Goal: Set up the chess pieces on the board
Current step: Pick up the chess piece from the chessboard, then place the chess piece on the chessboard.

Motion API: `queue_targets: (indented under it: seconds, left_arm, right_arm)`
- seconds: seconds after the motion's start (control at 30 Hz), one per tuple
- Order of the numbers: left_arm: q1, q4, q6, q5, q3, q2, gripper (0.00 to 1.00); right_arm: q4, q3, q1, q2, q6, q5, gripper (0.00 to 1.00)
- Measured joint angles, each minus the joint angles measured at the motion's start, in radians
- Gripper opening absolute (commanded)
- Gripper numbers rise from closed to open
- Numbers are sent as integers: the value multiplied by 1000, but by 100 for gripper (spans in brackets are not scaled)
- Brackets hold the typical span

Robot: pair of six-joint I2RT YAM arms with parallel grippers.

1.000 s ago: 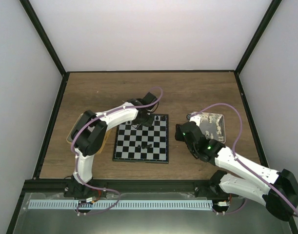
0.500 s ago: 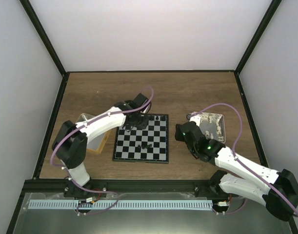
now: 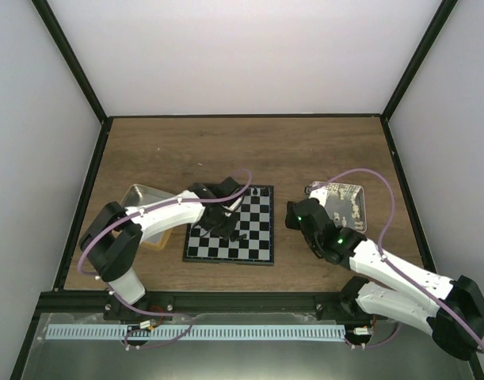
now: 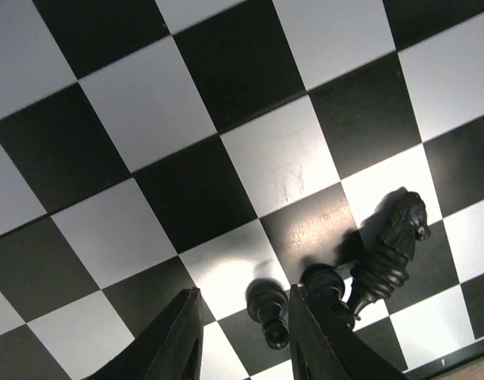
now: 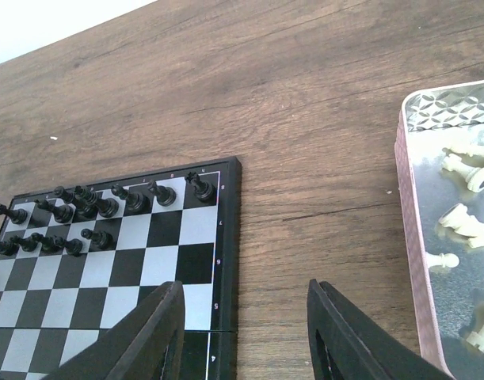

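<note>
The board lies mid-table, and it fills the left wrist view. My left gripper hangs low over it, open. A black pawn stands between the jaws, close to the right finger and apart from the left one. A second pawn stands and a black knight lies on its side just beyond. Several black chess pieces line two rows at the board's far end. My right gripper is open and empty, above the wood beside the board's right edge.
A pinkish tray with white pieces sits right of the board. A yellow-rimmed tray sits to its left, partly under the left arm. Black frame posts and white walls enclose the wooden table.
My left arm has swung from the board's far edge toward its middle, and its jaws have opened. The right arm has not moved.
</note>
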Motion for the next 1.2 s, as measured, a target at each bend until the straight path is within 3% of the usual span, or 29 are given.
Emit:
queue_targets:
  seconds: [0.3, 0.53, 0.73, 0.97, 1.2]
  left_arm:
    - [-13, -5, 22, 14, -4, 3, 30]
    - [-36, -6, 32, 11, -4, 23, 21]
    - [-43, -13, 42, 3, -4, 25, 6]
    - [-44, -22, 44, -61, 30, 33, 6]
    - [-44, -23, 63, -117, 161, 100, 6]
  right_arm:
    - [-8, -2, 0, -12, 8, 7, 45]
    - [-12, -4, 0, -16, 10, 10, 45]
    - [-11, -10, 0, -16, 10, 10, 45]
    - [-11, -11, 0, -27, 8, 10, 44]
    - [-11, -13, 0, -62, 5, 10, 45]
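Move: The pawn to be taken stands on the chessboard nearly between the left hand's open fingers, roughly 2 cm back, 1 cm to the right and 2 cm below. A second pawn stands about 2 cm to the right of it, and the black knight lies about 3 cm to the right of it and 1 cm farther out. From the idle right hand the first pawn lies some 18 cm left, 6 cm back and 12 cm lower. Easing back and slightly down by about 1.5 cm, the left hand settles over the nearest pawn of the little cluster, pinches that pawn between its fingertips and, without pausing, carries it forward about 4.5 cm while rising 2.5 cm and drifting right, away from the knight towards the far rows. The fingertips swing forward some 10 degrees on the way out. ##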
